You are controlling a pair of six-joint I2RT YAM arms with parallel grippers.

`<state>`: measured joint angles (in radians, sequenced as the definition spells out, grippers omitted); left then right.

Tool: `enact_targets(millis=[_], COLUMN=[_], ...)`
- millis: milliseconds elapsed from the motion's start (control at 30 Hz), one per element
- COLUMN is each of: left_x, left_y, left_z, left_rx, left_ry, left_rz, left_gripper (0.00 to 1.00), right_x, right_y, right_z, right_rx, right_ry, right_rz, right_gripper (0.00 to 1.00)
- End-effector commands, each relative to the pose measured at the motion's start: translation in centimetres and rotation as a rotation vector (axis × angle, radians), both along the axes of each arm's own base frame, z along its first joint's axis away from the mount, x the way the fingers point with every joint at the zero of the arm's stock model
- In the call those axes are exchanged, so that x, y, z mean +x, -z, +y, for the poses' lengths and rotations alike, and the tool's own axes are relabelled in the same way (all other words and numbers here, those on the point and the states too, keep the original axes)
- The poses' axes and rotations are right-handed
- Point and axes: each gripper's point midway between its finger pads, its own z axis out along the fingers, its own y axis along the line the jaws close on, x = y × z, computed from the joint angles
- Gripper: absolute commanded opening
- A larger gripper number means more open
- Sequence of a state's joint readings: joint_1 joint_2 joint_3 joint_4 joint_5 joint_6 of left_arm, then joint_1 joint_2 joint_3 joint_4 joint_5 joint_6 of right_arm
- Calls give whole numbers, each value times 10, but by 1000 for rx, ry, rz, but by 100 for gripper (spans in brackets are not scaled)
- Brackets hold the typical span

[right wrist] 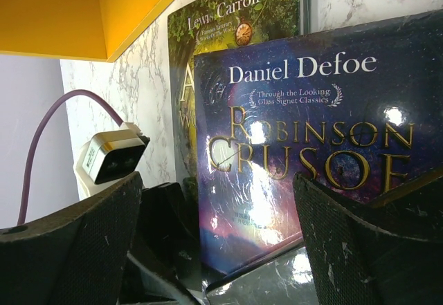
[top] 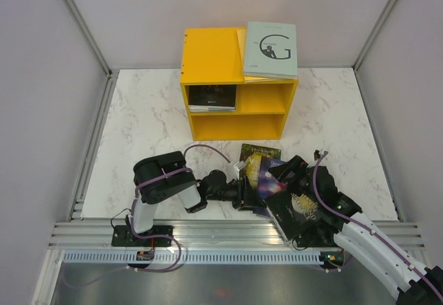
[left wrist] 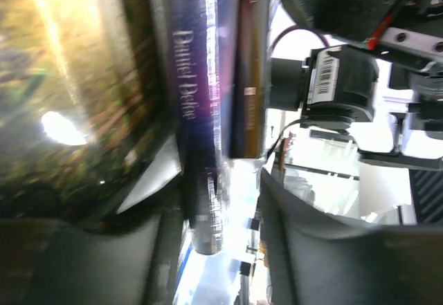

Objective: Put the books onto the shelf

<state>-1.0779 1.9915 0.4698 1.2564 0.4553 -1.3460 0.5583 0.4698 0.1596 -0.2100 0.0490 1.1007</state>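
Note:
The yellow shelf (top: 235,56) stands at the back, with a grey "G" book (top: 271,49) lying on its top and a dark book (top: 212,97) in the upper compartment. Several books (top: 266,173) lie piled on the table in front. My left gripper (top: 248,189) reaches into the pile from the left. In its wrist view the Daniel Defoe spine (left wrist: 197,111) stands between the part-open jaws (left wrist: 228,263), with a bright gap beside the right finger (left wrist: 318,250). My right gripper (top: 287,173) is open at the pile's right, facing the Robinson Crusoe cover (right wrist: 304,146).
A green Lewis Carroll book (right wrist: 221,35) lies behind the Crusoe one, and a dark glossy book (top: 301,208) lies under my right arm. The shelf's lower compartment (top: 235,126) faces the pile. Grey walls and metal rails (top: 93,146) bound the marble table (top: 138,132).

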Motion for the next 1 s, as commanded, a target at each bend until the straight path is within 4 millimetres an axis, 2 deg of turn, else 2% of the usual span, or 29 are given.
enact_targets(millis=[0, 33, 67, 100, 300, 333, 367, 400, 500, 533, 567, 600, 633, 667, 733, 767, 800, 833, 867, 900, 967], left_x=[-4, -4, -4, -5, -4, -4, -4, -4, 2, 0, 6, 7, 7, 17, 18, 25, 29, 32, 35, 38, 43], left_y=[-10, -9, -9, -8, -2, -2, -3, -5, -17, -10, -26, -21, -6, -25, -11, -13, -38, -39, -31, -53, -57], left_z=[0, 0, 0, 0, -4, -6, -7, -7, 2, 12, 16, 24, 34, 39, 59, 65, 67, 73, 84, 88, 103], left_rx=[-33, -32, -30, -29, -25, -29, -32, -39, -60, -22, -43, -4, 76, 60, 168, 196, 157, 187, 259, 221, 253], left_ry=[22, 21, 22, 27, 33, 36, 36, 37, -15, -23, -40, -55, -56, -97, -116, -153, -177, -185, -214, -242, -283], left_rz=[-43, -42, -43, -42, -32, -33, -33, -36, -70, -61, -102, -106, -109, -150, -171, -197, -248, -281, -278, -315, -326], left_gripper=[45, 42, 34, 31, 28, 24, 11, 3, 2, 2, 2, 2, 2, 2, 2, 2, 2, 2, 2, 2, 2], right_x=[-42, -43, -42, -42, -42, -42, -42, -42, -42, -41, -40, -38, -36, -35, -32, -32, -31, -28, -31, -30, -29], right_y=[61, 61, 62, 62, 63, 63, 63, 63, 60, 57, 55, 52, 48, 46, 38, 36, 35, 30, 27, 23, 14], right_z=[-15, -15, -15, -16, -16, -16, -16, -16, -15, -14, -14, -13, -12, -12, -10, -9, -9, -7, -3, 1, 7], right_rx=[-108, -108, -108, -110, -113, -115, -114, -114, -110, -110, -111, -109, -111, -110, -112, -114, -119, -120, -109, -97, -74], right_ry=[-43, -44, -43, -40, -37, -38, -37, -38, -43, -51, -53, -55, -62, -64, -71, -75, -77, -82, -111, -124, -149], right_rz=[229, 229, 229, 229, 233, 232, 230, 232, 226, 215, 208, 199, 183, 176, 159, 156, 158, 147, 151, 147, 123], right_gripper=[93, 93, 92, 93, 92, 93, 93, 93, 93, 93, 93, 93, 94, 94, 95, 95, 95, 95, 95, 95, 96])
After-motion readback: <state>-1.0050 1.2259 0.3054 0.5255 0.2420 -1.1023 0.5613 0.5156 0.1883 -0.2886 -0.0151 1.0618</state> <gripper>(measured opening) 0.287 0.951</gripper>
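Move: The purple Robinson Crusoe book has its spine edge between the left gripper's open fingers; its middle lies about 7 cm to the right, 3 cm ahead and 1 cm lower. The green Alice book, partly beneath it, is some 8 cm ahead and 1 cm right, and the black book about 14 cm right and 3 cm back, both 2 cm lower. From the right gripper, Robinson Crusoe is nearly straight below, about 5 cm down. Close the left fingers on the spine of Robinson Crusoe while sinking about 1 cm, and hold there briefly. Then, keeping the pinch, draw the book left about 8 cm, away from the black book, speeding up and rising some 5 cm with a slight push forward, as the wrist turns about 20 degrees. Leave the right fingers wide open, easing back and down about 2 cm late on. ##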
